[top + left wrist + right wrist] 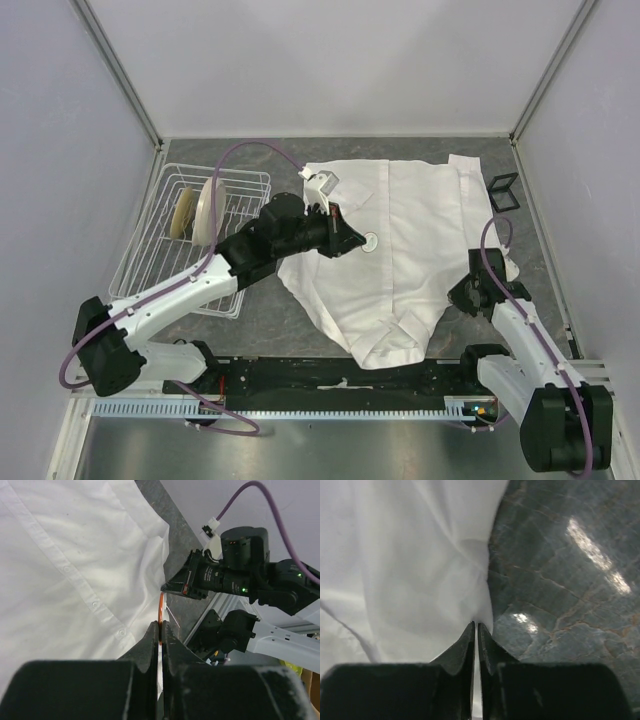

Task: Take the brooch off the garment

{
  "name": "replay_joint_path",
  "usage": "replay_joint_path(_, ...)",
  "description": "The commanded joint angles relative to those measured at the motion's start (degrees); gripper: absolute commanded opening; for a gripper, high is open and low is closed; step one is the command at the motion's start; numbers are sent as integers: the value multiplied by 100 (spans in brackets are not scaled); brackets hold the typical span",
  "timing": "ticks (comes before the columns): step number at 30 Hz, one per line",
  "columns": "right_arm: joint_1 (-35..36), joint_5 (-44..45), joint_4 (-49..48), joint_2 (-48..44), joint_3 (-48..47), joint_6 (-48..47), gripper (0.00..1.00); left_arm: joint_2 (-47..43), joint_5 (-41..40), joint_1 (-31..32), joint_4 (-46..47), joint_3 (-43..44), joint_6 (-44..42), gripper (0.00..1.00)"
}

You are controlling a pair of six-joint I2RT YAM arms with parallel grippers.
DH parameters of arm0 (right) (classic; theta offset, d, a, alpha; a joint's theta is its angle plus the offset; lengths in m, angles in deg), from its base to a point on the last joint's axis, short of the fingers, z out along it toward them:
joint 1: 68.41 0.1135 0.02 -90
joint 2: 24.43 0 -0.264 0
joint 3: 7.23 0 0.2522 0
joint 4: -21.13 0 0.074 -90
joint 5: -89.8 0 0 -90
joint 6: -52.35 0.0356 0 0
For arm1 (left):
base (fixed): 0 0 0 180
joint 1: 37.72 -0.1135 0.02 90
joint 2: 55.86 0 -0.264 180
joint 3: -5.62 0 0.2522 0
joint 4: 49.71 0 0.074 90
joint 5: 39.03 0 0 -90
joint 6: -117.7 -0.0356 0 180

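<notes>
The garment, a white shirt (420,230), lies spread on the dark table; it also shows in the left wrist view (60,580) and the right wrist view (410,570). The brooch (371,241) is a small round disc over the shirt's middle. In the left wrist view it stands edge-on and coppery (160,607). My left gripper (357,241) (160,628) is shut on the brooch's rim. My right gripper (468,292) (475,626) is shut on the shirt's right edge, low on the table.
A white wire dish rack (150,250) with cream plates (205,210) stands at the left. A small black wire-frame stand (504,190) sits at the back right. The right arm (245,580) shows close beyond the brooch. Walls enclose the table.
</notes>
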Motion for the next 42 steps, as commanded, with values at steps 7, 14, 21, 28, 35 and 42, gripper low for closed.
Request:
replay_joint_path(7, -2, 599, 618, -637, -143, 613, 14, -413, 444, -126, -27, 44, 132, 2)
replay_joint_path(14, 7, -1131, -832, 687, -593, -338, 22, -422, 453, -170, -54, 97, 114, 2)
replay_joint_path(21, 15, -19, -580, 1413, -198, 206, 17, -386, 839, -276, 209, -17, 439, 2)
replay_joint_path(28, 15, 961, 679, -362, -214, 752, 17, -439, 936, -425, 262, -61, 483, 2)
replay_joint_path(35, 33, -2538, -802, -716, -865, -1127, 33, -457, 1374, -548, 911, -368, 781, 2)
replay_joint_path(42, 401, -5241, -2367, -654, -1375, -1255, 64, -404, 1770, -732, 2045, -1054, 1405, 2)
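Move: The garment's right edge lies right under the nearly shut right fingers, about 3 cm down; the turned-up flap is some 8 cm left of the right hand and 7 back, the button strip about 15 left, level with it. The brooch, in the left fingertips, stands some 20 cm left of the right hand, 4 ahead and 22 up. From the left hand the brooch is 2 cm right, 1 ahead and 1 below; the garment edge is about 22 right, 4 back and 26 below. The right hand makes two small dabbing rounds over the garment's right edge, back, forward and up, then down and back, before swinging up about 12 cm, left some 10 and slightly forward towards the brooch, its fingers opening and its wrist turning counter-clockwise and tipping up. The left hand keeps the brooch pinched high over the garment, hardly shifting but tilting some 10 degrees. ##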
